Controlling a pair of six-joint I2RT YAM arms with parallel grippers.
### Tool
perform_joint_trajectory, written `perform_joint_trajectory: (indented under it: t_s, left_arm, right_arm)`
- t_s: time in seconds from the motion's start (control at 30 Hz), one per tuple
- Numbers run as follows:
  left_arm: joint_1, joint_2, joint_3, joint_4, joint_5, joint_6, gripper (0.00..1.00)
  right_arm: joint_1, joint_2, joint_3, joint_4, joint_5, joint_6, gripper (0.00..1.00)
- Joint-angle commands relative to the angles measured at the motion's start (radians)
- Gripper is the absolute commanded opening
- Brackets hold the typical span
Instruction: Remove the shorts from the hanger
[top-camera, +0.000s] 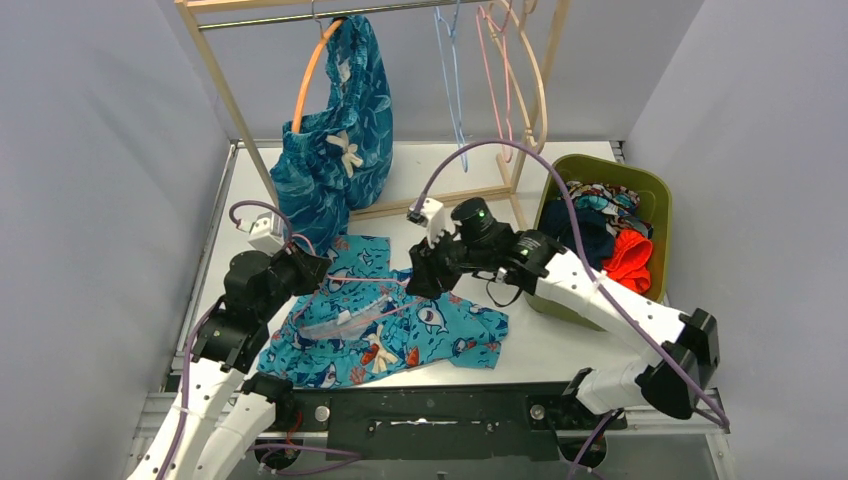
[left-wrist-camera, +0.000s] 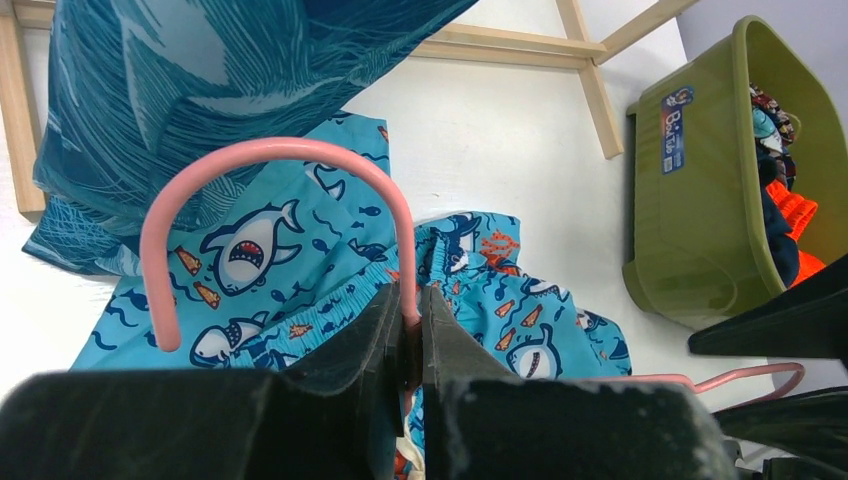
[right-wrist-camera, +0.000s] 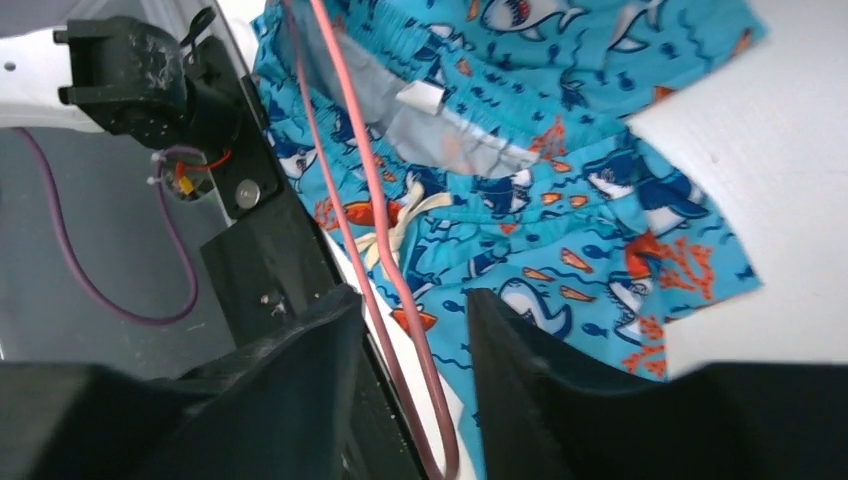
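Turquoise shark-print shorts lie spread on the white table with a thin pink hanger across their waistband. My left gripper is shut on the hanger's neck just below its curved hook, with the shorts underneath; its fingertips pinch the wire. My right gripper stands open over the shorts' far edge, right of their middle. In the right wrist view the hanger's looped end passes between the fingers of the right gripper untouched, above the shorts.
Teal leaf-print shorts hang on an orange hanger from the wooden rack at the back. Empty blue and pink hangers dangle to the right. A green bin holding several shorts stands at the right edge.
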Motion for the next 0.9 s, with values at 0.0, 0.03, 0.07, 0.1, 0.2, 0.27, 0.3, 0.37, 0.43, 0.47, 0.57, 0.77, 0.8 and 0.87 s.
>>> perform_joint_trajectory:
  t_s: [0.0, 0.03, 0.07, 0.1, 0.2, 0.27, 0.3, 0.37, 0.43, 0.47, 0.57, 0.77, 0.8, 0.87]
  left_arm:
    - [-0.001, -0.008, 0.016, 0.075, 0.027, 0.008, 0.0]
    - [-0.001, -0.006, 0.02, 0.075, 0.033, 0.007, 0.0]
    - [-0.001, -0.005, 0.022, 0.075, 0.036, 0.006, 0.0]
    - [-0.002, -0.004, 0.022, 0.074, 0.04, 0.006, 0.0]
    - [-0.001, -0.003, 0.018, 0.076, 0.045, 0.009, 0.0]
    - [-0.001, -0.005, 0.013, 0.08, 0.049, 0.008, 0.0]
    - [-0.001, -0.008, 0.011, 0.083, 0.051, 0.009, 0.0]
    - [-0.001, -0.014, 0.004, 0.093, 0.061, 0.008, 0.09]
    - [-0.001, -0.019, 0.001, 0.1, 0.08, 0.01, 0.18]
    - [-0.001, -0.02, 0.001, 0.105, 0.105, 0.015, 0.24]
    - [-0.001, -0.014, 0.001, 0.123, 0.176, 0.024, 0.44]
    - [-0.001, -0.055, -0.027, 0.151, 0.25, 0.041, 0.65]
    - [-0.001, -0.073, -0.034, 0.169, 0.273, 0.046, 0.69]
    - [-0.001, -0.101, -0.053, 0.212, 0.341, 0.055, 0.78]
  right_arm:
    - [0.023, 0.042, 0.081, -0.013, -0.022, -0.034, 0.37]
    - [0.023, 0.042, 0.086, -0.02, -0.013, -0.036, 0.34]
    - [0.023, 0.038, 0.086, -0.019, -0.003, -0.037, 0.3]
    - [0.023, 0.031, 0.081, -0.014, 0.005, -0.036, 0.29]
    - [0.02, 0.01, 0.067, -0.007, 0.018, -0.035, 0.2]
    - [0.02, -0.011, 0.057, -0.025, 0.027, -0.049, 0.11]
    - [0.019, -0.025, 0.05, -0.033, 0.036, -0.055, 0.07]
    - [0.013, -0.063, 0.032, -0.038, 0.046, -0.058, 0.03]
    - [0.004, -0.107, 0.008, -0.027, 0.044, -0.054, 0.01]
    - [0.001, -0.129, -0.004, -0.018, 0.032, -0.053, 0.0]
    - [-0.005, -0.188, -0.03, -0.015, 0.01, -0.054, 0.0]
    - [-0.071, -0.267, -0.053, -0.12, 0.028, -0.062, 0.0]
    - [-0.08, -0.277, -0.057, -0.13, 0.033, -0.059, 0.0]
    - [-0.09, -0.293, -0.063, -0.144, 0.038, -0.055, 0.0]
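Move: The left hand still grips the pink hanger by its neck; the hanger's right end, which the right hand is about to take, sits some 16 cm to its right and 4 cm back. That end is about 2 cm below the half-open right fingers, 1 cm back and 1 cm left. From the right hand, the shark shorts lie 8 cm left, 2 cm back and 15 cm down, the green basket 34 cm right, 12 cm ahead and 12 cm down. The right hand dips nearly 2 cm and closes its fingers on the hanger's right end, eases back a little, then draws away to the right and up, roughly 6 cm across and 5 cm higher, keeping its pinch on the wire. Once that pull is starting, the left fingers open wide and let go of the hanger's neck, while the left hand drifts about 3.5 cm right, some 2 cm up and 2 cm back, the wrist turning clockwise by about 15 degrees. ##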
